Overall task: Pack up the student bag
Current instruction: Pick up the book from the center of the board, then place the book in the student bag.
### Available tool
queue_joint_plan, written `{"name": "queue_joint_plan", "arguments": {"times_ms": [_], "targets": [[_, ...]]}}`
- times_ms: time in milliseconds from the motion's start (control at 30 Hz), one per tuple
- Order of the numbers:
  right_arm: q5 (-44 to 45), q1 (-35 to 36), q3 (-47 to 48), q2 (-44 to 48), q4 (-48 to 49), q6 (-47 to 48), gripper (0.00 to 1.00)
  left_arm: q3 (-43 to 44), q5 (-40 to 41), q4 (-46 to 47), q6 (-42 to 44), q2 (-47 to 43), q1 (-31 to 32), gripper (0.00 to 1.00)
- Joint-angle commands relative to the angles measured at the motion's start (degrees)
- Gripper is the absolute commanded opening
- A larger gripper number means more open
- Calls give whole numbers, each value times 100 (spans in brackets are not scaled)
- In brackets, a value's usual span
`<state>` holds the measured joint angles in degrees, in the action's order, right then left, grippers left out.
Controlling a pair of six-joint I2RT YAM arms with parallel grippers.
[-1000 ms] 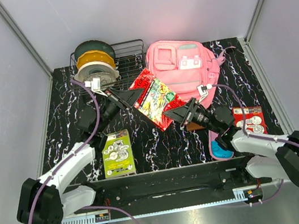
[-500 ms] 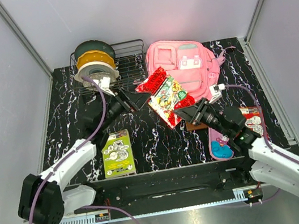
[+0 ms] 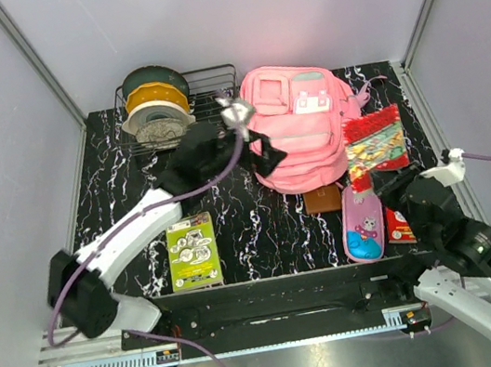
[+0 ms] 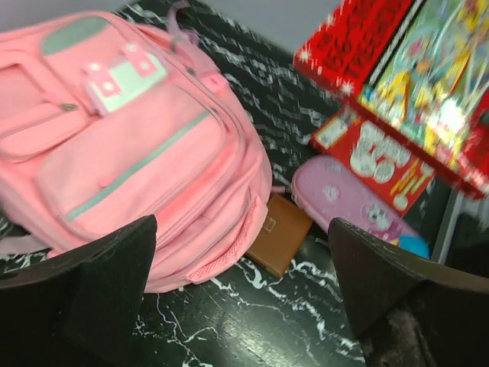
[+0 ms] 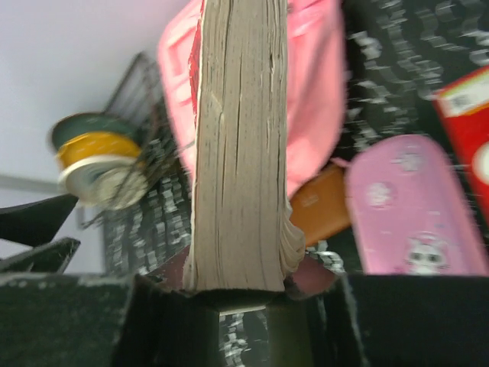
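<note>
The student bag (image 3: 303, 122) is a large pink backpack lying flat at the back of the table, its front pockets facing up (image 4: 130, 145). My left gripper (image 3: 264, 154) hovers wide open at the bag's near left edge, and nothing sits between its fingers (image 4: 241, 260). My right gripper (image 3: 368, 180) is shut on a colourful red-bordered book (image 3: 374, 143), held up on edge to the right of the bag. In the right wrist view the book's page edges (image 5: 241, 145) stand clamped in the jaws (image 5: 241, 287).
A brown wallet (image 3: 324, 199) lies against the bag's near edge, beside a pink pencil case (image 3: 363, 225) and a red card pack (image 3: 396, 226). A green booklet (image 3: 193, 251) lies near left. A wire rack (image 3: 210, 84) with dishes (image 3: 157, 104) stands back left.
My left gripper let go of the book, opened wide and swung right to the bag. The right gripper closed on the book and carried it to the right of the bag.
</note>
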<state>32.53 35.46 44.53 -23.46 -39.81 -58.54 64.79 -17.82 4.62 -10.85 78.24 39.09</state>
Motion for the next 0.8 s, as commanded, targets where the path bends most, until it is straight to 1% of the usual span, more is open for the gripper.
{"name": "queue_joint_plan", "arguments": {"times_ms": [0, 67, 100, 133, 233, 300, 367, 500, 667, 767], "targets": [[1666, 4, 940, -175, -1581, -255, 0, 657, 192, -998, 1882, 929, 406, 99], [1957, 4, 1276, -588, -1958, -237, 0, 823, -114, -1077, 2252, 1306, 406, 99], [2185, 4, 1521, -702, -2143, -176, 0, 842, -212, -1025, 2680, 1413, 406, 99], [2248, 4, 1601, -851, -2171, -149, 0, 850, -369, -964, 2859, 1509, 406, 99], [2301, 13, 1725, -862, -1917, 35, 0, 1087, -502, -761, 3326, 1948, 398, 98], [2292, 5, 1708, -827, -1758, 71, 0, 1561, -625, -963, 3519, 2388, 398, 98], [2275, 4, 1682, -791, -1662, 80, 0, 1938, -845, -1016, 3590, 2756, 406, 97], [2187, 4, 1646, -800, -1626, 115, 0, 2344, -1039, -902, 3555, 3145, 398, 97], [2038, 4, 1620, -897, -1583, 54, 0, 2687, -1197, -910, 3546, 3531, 398, 96], [2020, 4, 1585, -949, -1504, 62, 0, 2723, -1215, -815, 3345, 3672, 398, 95]]}}
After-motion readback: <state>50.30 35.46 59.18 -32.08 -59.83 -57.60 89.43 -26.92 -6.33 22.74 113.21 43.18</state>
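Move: The pink bag's middle lies about 16 cm ahead of my empty left hand, 14 cm to its right and some 25 cm below. The wallet, off the bag's near edge, is level with that hand, about 16 cm to its right. My right hand already holds the book; from it the bag's middle is about 27 cm ahead and 6 cm left, the pencil case 3 cm ahead and 5 cm right, the red book 5 cm ahead and 17 cm right, all on the table well below. My left hand, fingers staying wide open, drops about 14 cm towards the pink bag while swinging right, then goes on right and forward over its near-left part, tipping its fingertips down some 25 degrees and turning clockwise. Meanwhile my right hand keeps its grip on the book and carries it about 7 cm right, away from the left hand and towards above the red book, rolling and turning clockwise some 15 degrees, then holds still. ##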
